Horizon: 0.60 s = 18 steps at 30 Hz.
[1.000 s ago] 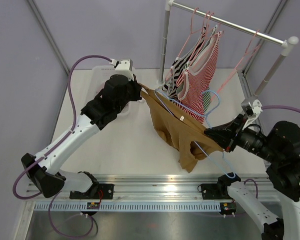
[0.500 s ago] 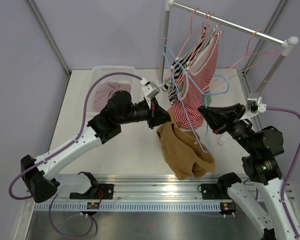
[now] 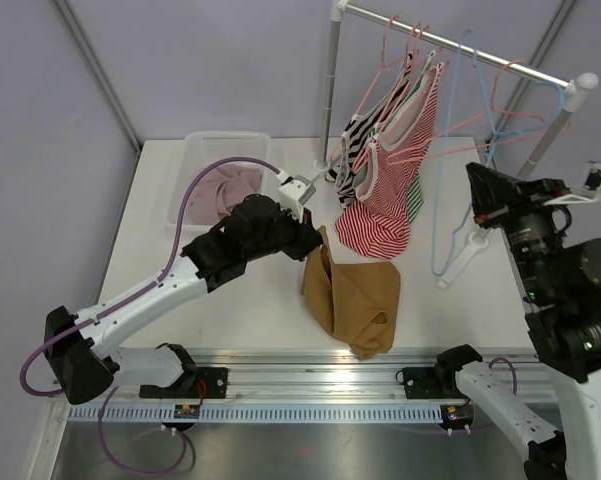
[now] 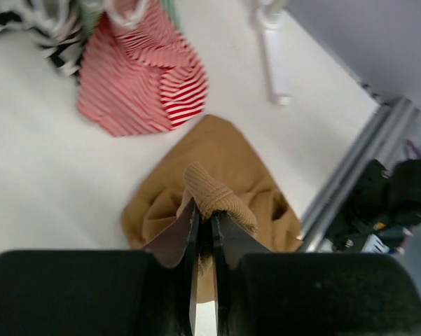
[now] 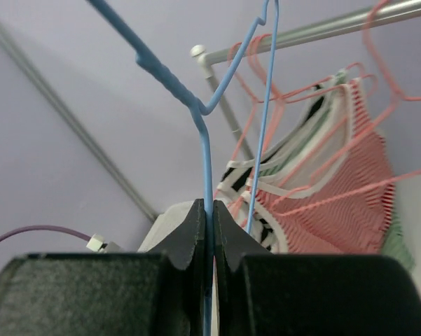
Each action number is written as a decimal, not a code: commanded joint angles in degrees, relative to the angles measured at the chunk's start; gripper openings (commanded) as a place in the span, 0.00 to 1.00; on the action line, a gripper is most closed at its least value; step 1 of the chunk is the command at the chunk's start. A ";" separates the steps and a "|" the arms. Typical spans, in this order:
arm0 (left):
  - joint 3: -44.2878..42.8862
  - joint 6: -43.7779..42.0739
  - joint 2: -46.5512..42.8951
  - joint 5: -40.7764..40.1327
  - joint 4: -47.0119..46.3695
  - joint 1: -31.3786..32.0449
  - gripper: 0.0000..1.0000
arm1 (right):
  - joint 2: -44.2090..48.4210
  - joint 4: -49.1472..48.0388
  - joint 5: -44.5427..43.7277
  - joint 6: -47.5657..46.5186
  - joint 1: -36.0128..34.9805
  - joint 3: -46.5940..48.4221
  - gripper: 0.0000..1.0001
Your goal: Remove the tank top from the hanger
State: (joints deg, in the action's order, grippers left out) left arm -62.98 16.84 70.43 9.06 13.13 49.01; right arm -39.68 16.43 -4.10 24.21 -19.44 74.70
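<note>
The tan ribbed tank top lies crumpled on the white table, off the hanger. My left gripper is shut on its strap at the upper left corner. In the left wrist view the strap sticks out between the closed jaws of that gripper, with the rest of the top on the table below. My right gripper is shut on the wire of the bare blue hanger. It holds the hanger high at the right, with the hook up by the rail.
Striped tops hang on pink hangers from the rail, their hems touching the table. A clear bin with pink cloth stands at the back left. The rack's white foot lies at the right. The metal front rail runs along the near edge.
The tank top has come free of the blue hanger and dropped to the table with my left gripper. My right gripper has carried the bare hanger up and right to the rail.
</note>
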 commanded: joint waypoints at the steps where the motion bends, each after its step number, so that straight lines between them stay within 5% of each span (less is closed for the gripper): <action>1: -0.21 3.46 -0.39 -14.50 3.48 -0.32 0.13 | 1.45 24.68 -14.09 -3.20 -0.16 7.90 0.00; 3: -0.48 4.51 -0.47 -16.61 5.76 -0.32 0.19 | 1.71 30.66 -16.19 -3.11 -0.24 9.93 0.00; 4: -0.74 4.78 -0.56 -17.40 6.73 -0.32 0.35 | 1.80 32.68 -16.99 -3.03 -0.16 12.03 0.00; 7: -1.70 5.39 -1.26 -18.72 10.33 -0.32 0.55 | 1.89 39.28 -21.82 -3.46 -0.16 15.12 0.00; 8: -2.23 5.40 -1.61 -18.99 12.08 -0.32 0.76 | 1.80 41.04 -23.83 -4.16 -0.16 15.48 0.00; 11: -3.20 5.57 -2.40 -19.61 15.34 -0.32 0.99 | 0.31 42.54 -24.29 -4.95 -0.16 16.44 0.00; 18: -4.52 5.22 -8.02 -19.52 20.09 -0.15 0.99 | -8.38 37.11 -25.69 -7.77 -0.24 17.67 0.00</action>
State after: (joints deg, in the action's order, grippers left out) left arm -64.27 21.98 67.13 -8.62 31.77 48.77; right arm -43.53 56.80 -26.68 19.18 -19.44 90.70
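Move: Below the left hand, which still pinches one edge of the brown tank top, the rest lies on the table, its middle about 8 cm to the right, 3 cm back and 23 cm down; the red-striped tank top hangs some 21 cm ahead and 17 cm right. The right hand holds the emptied blue hanger; the rail's free right stretch is roughly 23 cm ahead, 8 cm right and 6 cm above, the empty pink hanger about 16 cm ahead, 6 cm right. Spreading from nearly shut to wide, the left fingers let go of the brown tank top's edge as the hand slides about 7 cm left and sinks 4–5 cm, turning some 20 degrees counter-clockwise. The right hand keeps its grip on the blue hanger and carries it 8–9 cm right and 8 cm down, back from the rail and then a little forward, tipping nose-down and turning clockwise. ##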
